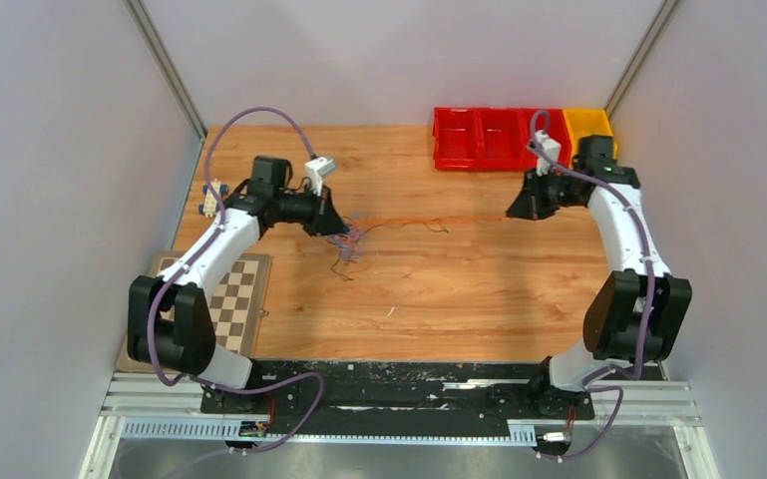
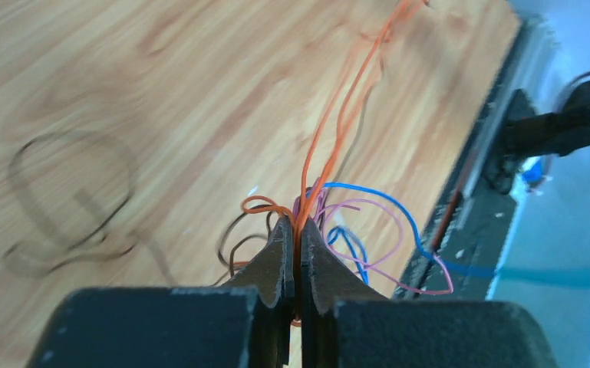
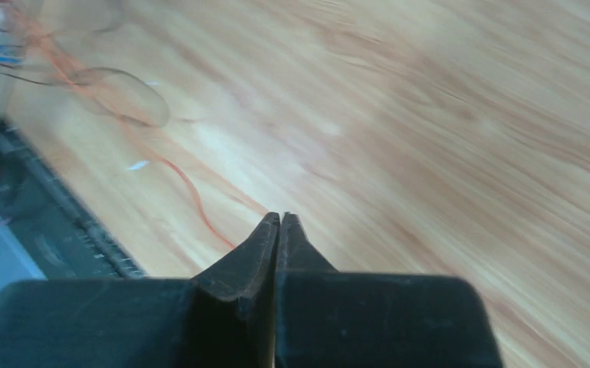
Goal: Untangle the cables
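Note:
The cables [image 1: 351, 239] are a small tangle of orange, pink, blue and dark thin wires held above the wooden table [image 1: 429, 299], left of centre. My left gripper [image 1: 337, 230] sits right at the tangle. In the left wrist view the left gripper [image 2: 298, 222] is shut on orange strands [image 2: 337, 123], with pink and blue loops [image 2: 368, 230] spilling to its right. One orange strand [image 1: 429, 220] stretches rightward to my right gripper [image 1: 512, 213]. In the right wrist view the right gripper [image 3: 280, 217] is shut, and the orange strand [image 3: 192, 192] disappears under its left finger.
A dark wire loop [image 2: 69, 192] hangs from the tangle above the wood. Red bins [image 1: 489, 138] and a yellow bin [image 1: 586, 122] stand at the back right. A chessboard [image 1: 234, 299] lies at the left edge. Grey walls close in on both sides.

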Tool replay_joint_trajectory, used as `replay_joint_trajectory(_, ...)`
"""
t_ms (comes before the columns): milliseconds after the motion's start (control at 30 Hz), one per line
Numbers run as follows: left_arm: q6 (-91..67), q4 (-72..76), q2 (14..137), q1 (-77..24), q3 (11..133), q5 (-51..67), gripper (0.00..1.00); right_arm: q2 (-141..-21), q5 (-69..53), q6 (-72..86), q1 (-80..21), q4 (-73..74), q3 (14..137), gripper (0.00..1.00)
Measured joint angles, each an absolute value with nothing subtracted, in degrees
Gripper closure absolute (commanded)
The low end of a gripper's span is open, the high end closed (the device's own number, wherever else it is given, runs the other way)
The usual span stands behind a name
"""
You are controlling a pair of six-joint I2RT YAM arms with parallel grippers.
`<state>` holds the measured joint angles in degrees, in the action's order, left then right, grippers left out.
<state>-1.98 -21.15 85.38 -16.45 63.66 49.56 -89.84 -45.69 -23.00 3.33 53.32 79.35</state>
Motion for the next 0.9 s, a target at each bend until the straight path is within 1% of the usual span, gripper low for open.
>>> replay_joint_trajectory(167, 8.1, -32.0, 83.4, -4.6, 63.4, 46.7, 1.0, -89.3, -37.5, -26.2, 16.3, 52.9, 79.4, 1.0)
replay_joint_trajectory(267, 12.4, -36.5, 83.2, -0.6, 63.4, 45.1, 1.0, -89.3, -34.7, -27.3, 20.0, 53.1, 79.9, 1.0)
replay_joint_trajectory(333, 14.5, -38.6, 83.0, -0.2, 63.4, 44.9, 1.0, -89.3, -34.1, -27.7, 20.5, 53.1, 80.3, 1.0)
replay_joint_trajectory(367, 15.2, -39.3, 82.8, -0.3, 63.4, 45.2, 1.0, -89.2, -34.3, -27.8, 20.4, 53.1, 80.3, 0.94)
replay_joint_trajectory(400, 15.8, -40.0, 82.5, -0.3, 63.4, 45.8, 1.0, -89.1, -34.9, -28.0, 20.3, 53.2, 80.3, 0.76)
replay_joint_trajectory(433, 16.0, -40.5, 82.1, -0.4, 63.4, 46.5, 1.0, -88.9, -36.2, -28.2, 20.1, 53.6, 80.4, 0.55)
replay_joint_trajectory(467, 16.0, -40.8, 81.8, -0.8, 63.4, 47.3, 1.0, -88.9, -37.4, -28.1, 19.8, 54.2, 80.6, 0.32)
replay_joint_trajectory(500, 15.9, -41.0, 81.4, -1.2, 63.5, 48.1, 1.0, -88.8, -38.7, -28.1, 19.4, 54.7, 80.8, 0.16)
replay_joint_trajectory(533, 15.5, -40.9, 81.1, -1.8, 63.5, 48.8, 0.99, -88.7, -40.2, -28.2, 18.5, 55.2, 80.9, 0.05)
replay_joint_trajectory(567, 14.7, -40.7, 80.8, -3.0, 63.5, 49.5, 0.97, -88.5, -41.4, -27.9, 17.2, 55.4, 80.9, 0.02)
replay_joint_trajectory(600, 13.8, -40.3, 80.6, -4.3, 63.5, 50.0, 0.95, -88.2, -42.3, -27.8, 15.5, 55.7, 80.9, 0.0)
replay_joint_trajectory(633, 12.2, -39.3, 80.3, -6.3, 63.5, 50.5, 0.82, -87.8, -43.2, -27.5, 13.1, 55.7, 80.8, 0.0)
replay_joint_trajectory(667, 11.0, -38.2, 80.2, -8.1, 63.6, 51.0, 0.74, -87.5, -44.0, -27.3, 10.9, 55.5, 80.7, 0.0)
replay_joint_trajectory(700, 9.7, -36.9, 80.1, -10.2, 63.7, 51.2, 0.6, -86.9, -44.7, -27.0, 8.4, 55.4, 80.4, 0.0)
replay_joint_trajectory(733, 8.3, -35.7, 80.0, -11.9, 63.8, 51.4, 0.53, -86.3, -45.4, -26.6, 5.7, 55.2, 79.8, 0.0)
replay_joint_trajectory(767, 6.9, -34.0, 80.0, -13.5, 63.9, 51.5, 0.41, -85.7, -46.0, -26.3, 3.5, 55.0, 79.0, 0.0)
replay_joint_trajectory(833, 5.0, -31.8, 80.0, -15.2, 63.7, 51.5, 0.31, -84.8, -46.9, -26.0, 0.1, 54.5, 76.8, 0.0)
replay_joint_trajectory(900, 3.9, -29.8, 80.0, -14.5, 62.5, 50.9, 0.28, -84.4, -47.1, -25.7, -2.0, 54.1, 74.0, 0.0)
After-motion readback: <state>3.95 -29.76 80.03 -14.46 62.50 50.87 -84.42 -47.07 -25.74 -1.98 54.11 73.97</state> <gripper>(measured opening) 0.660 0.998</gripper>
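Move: The bundled cables hang from the shut left fingers, their middle about 1 cm right, 3 cm back and 5 cm below; orange strands stretch across to the shut right fingers. From the right hand the bundle is some 29 cm left, 5 cm back and 5 cm down. A white scrap lies some 9 cm right and 13 cm back of the left hand, the toy car about 25 cm left and 10 cm ahead; both are about 16 cm below. The stretched cables are drawn on apart: the left hand sweeps about 11 cm left, sinking slightly, while the right sweeps some 14 cm right, turning clockwise. Both then swing back inward, the left rising and drawing back; the right opens wide on its return, the left opens late, letting go of the bundle. ##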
